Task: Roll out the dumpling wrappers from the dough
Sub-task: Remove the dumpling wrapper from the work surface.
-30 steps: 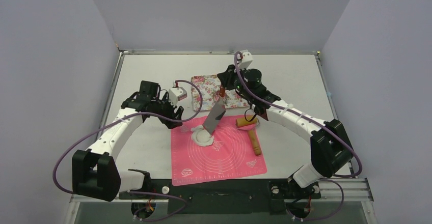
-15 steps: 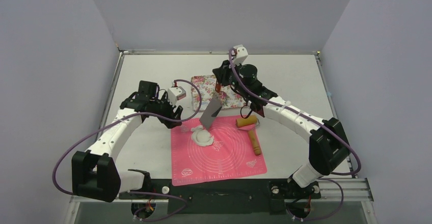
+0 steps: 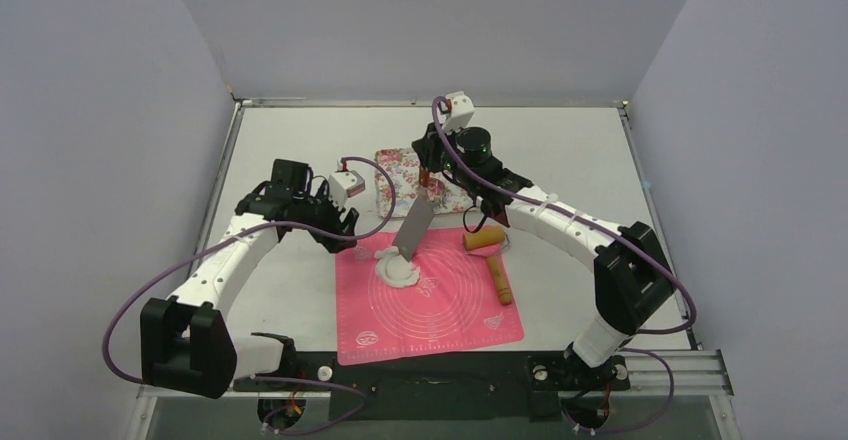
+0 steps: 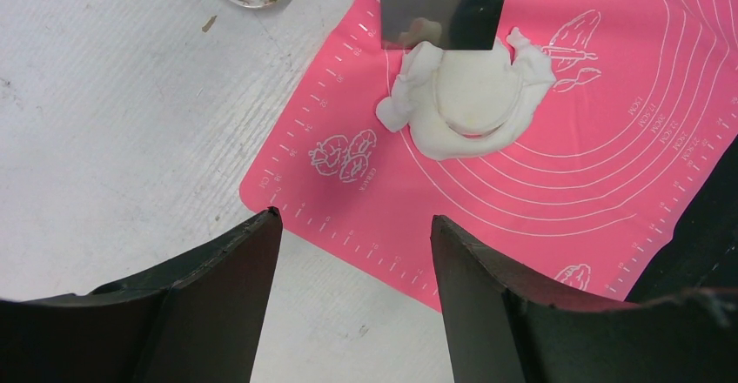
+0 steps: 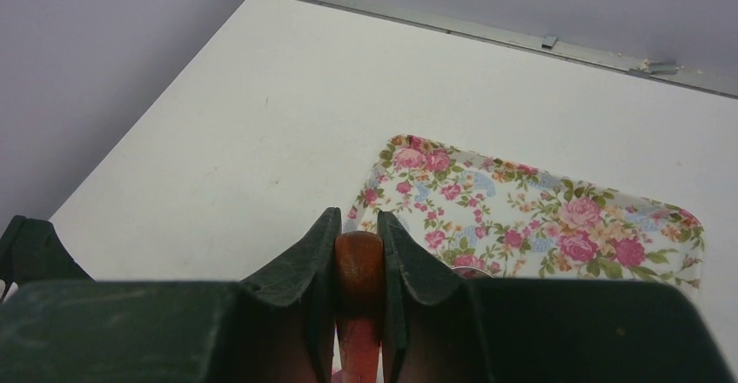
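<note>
The dough (image 3: 397, 268) lies flattened at the far left of the pink mat (image 3: 430, 310). In the left wrist view a round wrapper (image 4: 474, 96) shows as a cut disc inside it, with ragged dough (image 4: 407, 109) around. My right gripper (image 3: 428, 174) (image 5: 358, 225) is shut on the brown wooden handle (image 5: 358, 265) of a flat metal blade (image 3: 415, 225) (image 4: 444, 4). The blade slants down, its lower edge at the far rim of the dough. My left gripper (image 3: 340, 222) (image 4: 355, 218) hangs open and empty over the mat's left edge, short of the dough.
A floral tray (image 3: 400, 175) (image 5: 540, 200) sits just behind the mat, under the right wrist. A wooden rolling pin (image 3: 492, 260) lies on the mat's right side. White tabletop (image 3: 290, 290) surrounds the mat, with walls on three sides.
The right arm has swung left and back, carrying the blade's top leftward while its lower edge stays at the dough. The left arm has not moved.
</note>
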Available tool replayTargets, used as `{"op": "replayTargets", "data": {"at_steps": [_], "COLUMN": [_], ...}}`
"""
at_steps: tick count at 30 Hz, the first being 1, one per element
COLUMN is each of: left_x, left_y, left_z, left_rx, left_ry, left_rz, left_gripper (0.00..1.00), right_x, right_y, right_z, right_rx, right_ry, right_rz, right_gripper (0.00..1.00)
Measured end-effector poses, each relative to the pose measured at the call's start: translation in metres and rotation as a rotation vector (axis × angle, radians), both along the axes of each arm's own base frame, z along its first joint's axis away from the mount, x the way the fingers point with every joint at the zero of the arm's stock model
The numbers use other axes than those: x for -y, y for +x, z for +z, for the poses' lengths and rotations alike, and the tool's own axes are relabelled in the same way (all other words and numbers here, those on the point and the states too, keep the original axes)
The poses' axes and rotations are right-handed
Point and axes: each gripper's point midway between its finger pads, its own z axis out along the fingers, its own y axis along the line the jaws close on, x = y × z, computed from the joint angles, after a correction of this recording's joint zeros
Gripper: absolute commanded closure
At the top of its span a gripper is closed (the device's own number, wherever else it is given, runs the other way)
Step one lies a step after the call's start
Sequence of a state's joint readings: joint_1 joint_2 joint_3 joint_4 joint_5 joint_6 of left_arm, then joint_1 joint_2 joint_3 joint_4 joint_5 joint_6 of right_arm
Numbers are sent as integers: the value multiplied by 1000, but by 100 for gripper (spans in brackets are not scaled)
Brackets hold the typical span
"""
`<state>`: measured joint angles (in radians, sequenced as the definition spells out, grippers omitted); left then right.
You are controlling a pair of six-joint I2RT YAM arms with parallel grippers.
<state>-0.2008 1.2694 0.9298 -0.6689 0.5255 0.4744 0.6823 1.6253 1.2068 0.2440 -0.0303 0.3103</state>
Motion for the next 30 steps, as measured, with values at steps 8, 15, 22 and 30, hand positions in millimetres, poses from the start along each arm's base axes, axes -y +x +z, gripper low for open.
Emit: {"op": "replayTargets", "data": {"at_steps": [8,15,22,30], "left_x": [0,-1,-1,-2], "left_y": [0,0,0,0], "left_z": [1,2,4,5], "left_rx": [3,9,14,19], "left_ry": [-1,-1,-2,-3], "left_rz": [1,2,5,7], "left_gripper": [38,38,38,38], "right_x": [-13,-32,-44,-63], "right_y": [-3,-9,-19,-36], "right_z": [4,16,19,26], "right_rx": [-3,15,19,10], "right_ry": [2,5,10,44], "right_rz": [19,55,84,130], "right_gripper": [100,100,100,100]}}
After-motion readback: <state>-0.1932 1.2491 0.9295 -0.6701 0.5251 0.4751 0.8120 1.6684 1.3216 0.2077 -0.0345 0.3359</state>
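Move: The dumpling wrapper, with its ragged dough rim, lies about 13 cm back from my right hand, 6 cm to its left and some 24 cm below; my scraper's blade already slants down to its far edge. The floral tray is about 11 cm ahead of that hand and 2 cm to its right, the wooden roller 8 cm back and 16 cm right, both at table height. From my left hand the wrapper lies some 10 cm right, about 1 cm back and 11 cm below. Keeping my right fingers shut on the scraper handle, I sweep the blade across the wrapper from its far edge towards its left side: the hand goes about 6 cm left, drawing back 3 to 4 cm and rising 2 to 3 cm, mostly after the start. The wrist turns slightly counter-clockwise, and the blade's end pushes the dough's far-left flap along. ##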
